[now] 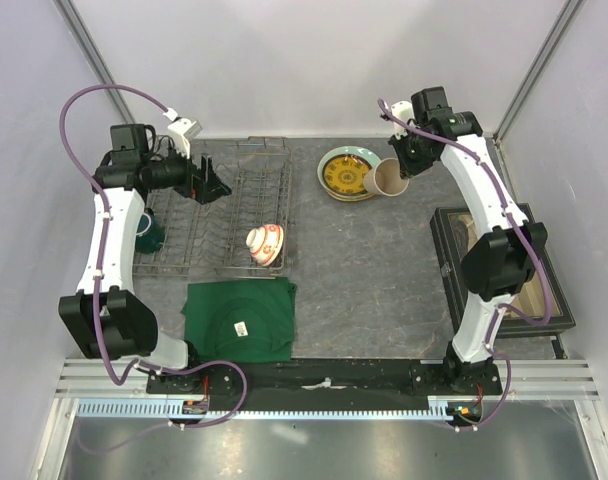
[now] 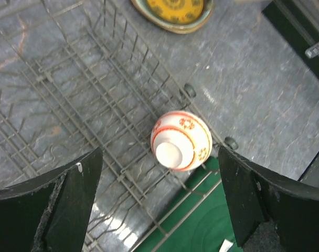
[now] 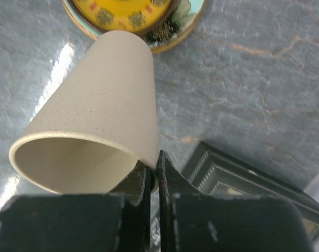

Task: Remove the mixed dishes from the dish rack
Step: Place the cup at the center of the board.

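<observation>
The grey wire dish rack (image 1: 224, 215) (image 2: 96, 100) holds a small red-and-white bowl (image 1: 265, 242) (image 2: 180, 140), upside down near its front right corner. A dark green mug (image 1: 150, 230) sits at the rack's left side, partly hidden by my left arm. My left gripper (image 1: 212, 183) (image 2: 159, 205) hangs open over the rack's back left, with nothing between its fingers. The yellow-and-dark plate (image 1: 344, 172) (image 3: 128, 16) tops a stack on the table right of the rack. My right gripper (image 1: 402, 170) (image 3: 155, 173) is shut on the rim of the tall beige cup (image 1: 386, 178) (image 3: 96, 110) beside that stack.
A dark green folded cloth (image 1: 239, 318) (image 2: 212, 226) lies in front of the rack. A black compartment box (image 1: 499, 265) (image 3: 238, 178) stands at the table's right side, near my right arm. White walls close in the back and both sides.
</observation>
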Controlling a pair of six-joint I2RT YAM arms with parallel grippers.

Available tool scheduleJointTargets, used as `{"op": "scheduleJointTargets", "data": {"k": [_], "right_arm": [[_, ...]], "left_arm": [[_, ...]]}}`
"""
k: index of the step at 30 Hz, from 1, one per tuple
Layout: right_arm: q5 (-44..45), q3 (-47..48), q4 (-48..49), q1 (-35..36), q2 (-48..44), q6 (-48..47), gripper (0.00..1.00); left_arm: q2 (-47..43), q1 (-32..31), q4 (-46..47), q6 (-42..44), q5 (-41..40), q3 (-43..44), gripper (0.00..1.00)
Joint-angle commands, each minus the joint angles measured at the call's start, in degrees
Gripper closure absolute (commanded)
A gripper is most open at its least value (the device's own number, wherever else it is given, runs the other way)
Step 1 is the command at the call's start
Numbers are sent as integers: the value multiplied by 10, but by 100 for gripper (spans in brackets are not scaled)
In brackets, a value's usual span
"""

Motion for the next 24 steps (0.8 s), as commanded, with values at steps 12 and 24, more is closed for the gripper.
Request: {"op": "scheduleJointTargets", "data": {"k": [12,24], "right_arm": [[47,80,-123,-2,78,-69,100],[58,147,-179,-3,152,-101,100]], "left_arm": [[15,-9,-77,112,-56,23,6],[23,-16,-94,132,-63,23,7]]}}
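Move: The open board spot for the cup lies nearly under the right hand, about 20 cm below, 2 cm back and 1 cm left. From that hand the plate stack is roughly 9 cm ahead and 11 cm left, the black box about 14 cm back and 29 cm right. From the left hand the white-and-red bowl is some 11 cm right, level ahead and 22 cm below, the cup's spot 45 cm right, 7 cm ahead and 27 cm below. The right hand lowers the still-pinched cup about 5 cm towards the board, tilting downward; the left sinks too. ##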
